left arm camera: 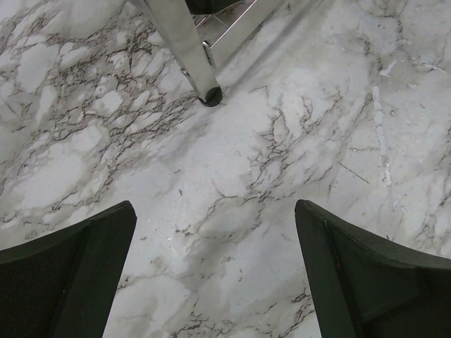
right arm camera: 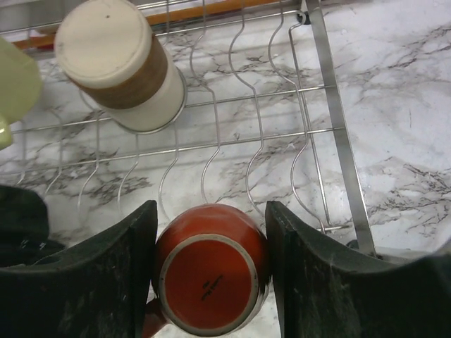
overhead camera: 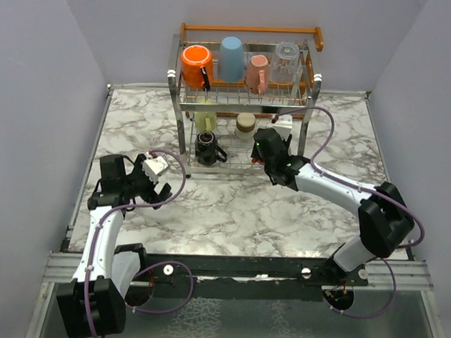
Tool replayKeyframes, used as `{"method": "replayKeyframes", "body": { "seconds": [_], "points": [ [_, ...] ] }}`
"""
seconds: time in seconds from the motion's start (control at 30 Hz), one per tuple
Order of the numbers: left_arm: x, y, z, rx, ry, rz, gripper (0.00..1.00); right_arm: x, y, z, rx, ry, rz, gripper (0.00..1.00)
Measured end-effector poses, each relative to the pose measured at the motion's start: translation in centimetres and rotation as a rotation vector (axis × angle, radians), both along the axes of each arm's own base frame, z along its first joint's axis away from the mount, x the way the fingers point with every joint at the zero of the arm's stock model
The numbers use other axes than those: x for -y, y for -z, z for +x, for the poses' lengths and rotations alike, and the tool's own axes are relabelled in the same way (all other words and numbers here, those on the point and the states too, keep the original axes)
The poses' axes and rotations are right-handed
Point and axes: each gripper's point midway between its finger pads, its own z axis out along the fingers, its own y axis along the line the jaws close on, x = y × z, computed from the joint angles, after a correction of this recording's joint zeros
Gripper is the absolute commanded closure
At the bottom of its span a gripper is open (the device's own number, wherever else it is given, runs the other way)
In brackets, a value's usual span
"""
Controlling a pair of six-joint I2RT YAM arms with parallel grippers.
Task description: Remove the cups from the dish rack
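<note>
The dish rack point(overhead camera: 311, 89) stands at the back of the table. Its top tier holds a bright orange cup point(overhead camera: 195, 64), a light blue cup point(overhead camera: 230, 58), a pink cup point(overhead camera: 257, 72) and a clear glass point(overhead camera: 285, 62). On the lower tier are a black cup point(overhead camera: 207, 147), a pale yellow cup point(overhead camera: 205, 122) and a tan cup point(overhead camera: 245, 124). My right gripper point(overhead camera: 267, 144) reaches into that lower tier. In the right wrist view it point(right arm camera: 211, 271) is shut on a small orange-red cup point(right arm camera: 209, 271), upside down, with both fingers against its sides. My left gripper point(left arm camera: 215, 267) is open above bare marble.
The rack's steel leg point(left arm camera: 184, 49) stands on the table just ahead of the left gripper. In the right wrist view the tan cup point(right arm camera: 120, 67) lies on the wire floor point(right arm camera: 310, 130) beyond the held cup, with the black cup point(right arm camera: 17, 218) at the left.
</note>
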Motion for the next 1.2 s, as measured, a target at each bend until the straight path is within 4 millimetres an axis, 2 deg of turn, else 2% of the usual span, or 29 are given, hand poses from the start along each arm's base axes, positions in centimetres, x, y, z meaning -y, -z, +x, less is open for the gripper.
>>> {"method": "replayKeyframes", "body": {
  "seconds": [0.13, 0.27, 0.43, 0.57, 0.73, 0.9, 1.07, 1.2],
  "points": [
    [0.8, -1.2, -0.8, 0.027, 0.060, -0.011, 0.01, -0.4, -1.8, -1.4, 0.014, -0.057, 0.083, 0.93],
    [1.9, -2.5, -1.5, 0.077, 0.133, -0.037, 0.01, -0.9, -1.8, -3.3, -0.011, -0.120, 0.176, 0.94],
    [3.4, -3.5, -2.3, 0.105, 0.214, -0.098, 0.01, -2.9, -3.3, -6.0, -0.009, -0.219, 0.358, 0.95],
    [4.4, -4.1, -2.7, 0.123, 0.270, -0.140, 0.01, -5.9, -3.5, -9.0, -0.032, -0.335, 0.526, 0.95],
    [5.7, -4.6, -2.9, 0.116, 0.343, -0.189, 0.01, -9.9, -1.7, -13.4, -0.125, -0.471, 0.708, 0.96],
    [7.0, -5.2, -4.0, 0.136, 0.432, -0.220, 0.01, -14.4, -0.8, -16.6, -0.197, -0.576, 0.858, 0.96],
    [7.9, -5.6, -5.4, 0.165, 0.501, -0.234, 0.02, -18.0, 0.1, -17.9, -0.245, -0.623, 1.004, 0.96],
    [8.2, -5.2, -6.1, 0.173, 0.520, -0.239, 0.05, -19.9, 1.3, -18.3, -0.285, -0.635, 1.096, 0.96]
  ]
}}
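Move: The right gripper already holds the red cup, and the open left gripper it is taken to waits about 37 cm to its left and 7 cm nearer the base, roughly level. From the right hand, the black mug stands about 20 cm left and 4 cm ahead, the brown-and-white cup 7 cm left and 14 cm ahead, both slightly lower. From the left gripper, the red cup is 37 cm right and 7 cm ahead; the rack's near foot is 7 cm right, 5 cm ahead, far below. Draw the right gripper back out of the rack, rising slightly at first, then sweep it left past the front of the black mug and ease it down, about 18 cm back and 20 cm left, keeping the cup pinched and rolling the wrist until the fingers point mostly left. Meanwhile bring the open left gripper some 8 cm right, back and up towards the cup, turning it about 30 degrees clockwise. ##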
